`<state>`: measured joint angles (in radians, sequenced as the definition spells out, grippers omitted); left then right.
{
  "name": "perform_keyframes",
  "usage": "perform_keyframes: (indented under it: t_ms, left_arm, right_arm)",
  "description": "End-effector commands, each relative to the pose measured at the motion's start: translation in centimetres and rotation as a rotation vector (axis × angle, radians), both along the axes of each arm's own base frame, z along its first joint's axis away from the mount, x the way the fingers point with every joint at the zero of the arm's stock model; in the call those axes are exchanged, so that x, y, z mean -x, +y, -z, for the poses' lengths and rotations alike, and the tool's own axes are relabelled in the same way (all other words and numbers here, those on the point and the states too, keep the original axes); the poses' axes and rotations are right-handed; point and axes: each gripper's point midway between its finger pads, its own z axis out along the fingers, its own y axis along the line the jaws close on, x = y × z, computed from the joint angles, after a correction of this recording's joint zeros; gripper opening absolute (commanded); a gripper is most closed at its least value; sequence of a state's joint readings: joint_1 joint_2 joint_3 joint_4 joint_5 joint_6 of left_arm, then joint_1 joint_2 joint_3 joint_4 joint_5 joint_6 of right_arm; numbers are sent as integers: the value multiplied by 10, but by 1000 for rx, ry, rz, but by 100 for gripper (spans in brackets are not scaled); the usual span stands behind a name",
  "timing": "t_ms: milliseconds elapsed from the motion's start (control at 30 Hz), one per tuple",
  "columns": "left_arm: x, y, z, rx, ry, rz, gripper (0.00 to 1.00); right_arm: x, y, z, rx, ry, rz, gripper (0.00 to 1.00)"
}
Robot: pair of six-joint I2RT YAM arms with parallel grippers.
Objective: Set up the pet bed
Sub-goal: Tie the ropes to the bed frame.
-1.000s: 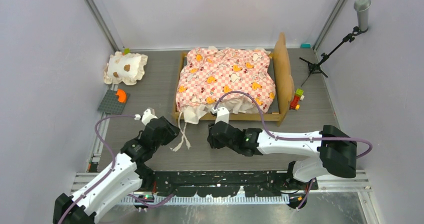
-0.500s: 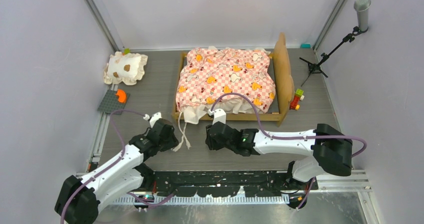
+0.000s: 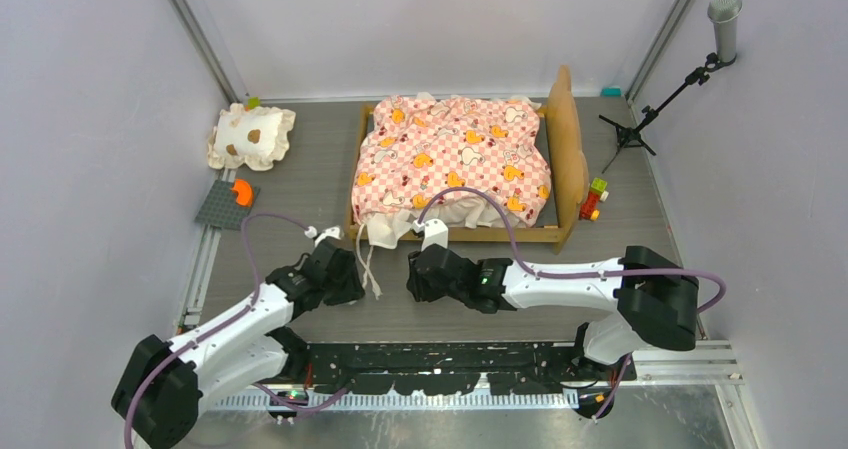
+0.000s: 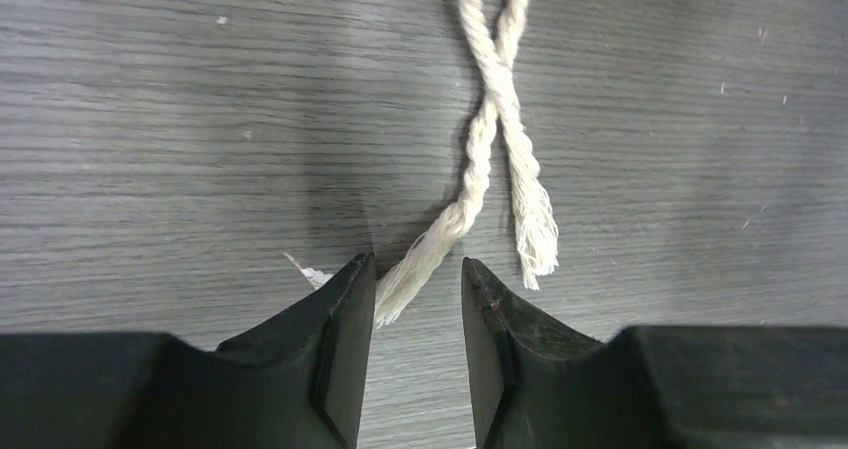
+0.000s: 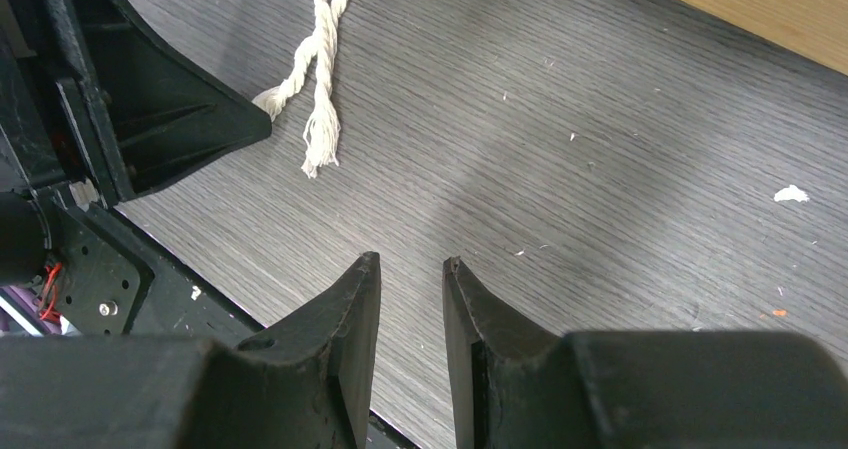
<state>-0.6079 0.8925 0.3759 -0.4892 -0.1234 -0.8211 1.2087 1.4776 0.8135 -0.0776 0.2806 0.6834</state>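
The pet bed [image 3: 455, 169] stands at the middle back, a light-wood frame with its headboard [image 3: 570, 139] to the right. Its pink checkered mattress [image 3: 450, 154] lies rumpled on the frame. Two cream cords [image 3: 372, 269] trail from the mattress's near-left corner onto the table. In the left wrist view they cross [image 4: 495, 99], and one frayed end [image 4: 415, 269] lies between my left gripper's [image 4: 416, 262] open jaws, close to the left finger. My right gripper [image 5: 412, 260] hovers open just right of the cords [image 5: 320, 99], nothing between its fingers. In the top view both grippers flank the cord ends, left [image 3: 345, 284] and right [image 3: 415, 274].
A cream spotted pillow [image 3: 252, 136] lies at the back left. In front of it is a grey baseplate [image 3: 222, 209] with an orange piece [image 3: 241, 191]. Toy bricks [image 3: 594, 198] sit right of the headboard, and a microphone stand [image 3: 655, 104] beyond. A black rail [image 5: 130, 269] lines the near edge.
My left arm has folded lower and its gripper has slid nearer, down onto the cord ends. The right gripper has drifted slightly left. The bed has not moved.
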Motion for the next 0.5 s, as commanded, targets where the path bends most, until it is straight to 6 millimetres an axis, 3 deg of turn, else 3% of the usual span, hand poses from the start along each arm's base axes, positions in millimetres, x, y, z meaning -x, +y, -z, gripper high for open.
perform_keyframes:
  t_ms: [0,267,467]
  left_arm:
    - [2,-9,-6,-28,12,80,39]
    - [12,-4,-4,-152,32,88,32]
    - [20,-3,5,-238,85,116,12]
  right_arm:
    - [-4,11,-13,-52,-27,-4,35]
    - [-5,10,-15,-52,-35,-4,35]
    - [-5,9,-16,-50,-40,-5,35]
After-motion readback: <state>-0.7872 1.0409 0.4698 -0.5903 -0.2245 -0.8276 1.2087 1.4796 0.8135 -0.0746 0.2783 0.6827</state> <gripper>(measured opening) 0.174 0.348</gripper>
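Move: The frayed end of the left rope tail lies almost between my left fingertips: about 1 cm back, 1 cm to the right and 1 cm below. The other tail's end is some 5 cm to the right and 1 cm ahead of this hand. The bed frame's near left corner stands roughly 13 cm straight ahead, slightly higher. From my right hand, that first frayed end is about 13 cm to the left, roughly level fore and aft, and 7 cm down. I close my left fingers around the frayed end of the left rope tail as I draw that hand about 2 cm back towards me, easing 1 cm right at the start and sinking slightly. My wrist rolls some 10 degrees, left side rising, and turns a little clockwise; the fingers go from partly open to nearly shut, pinching the strands at their tips. ##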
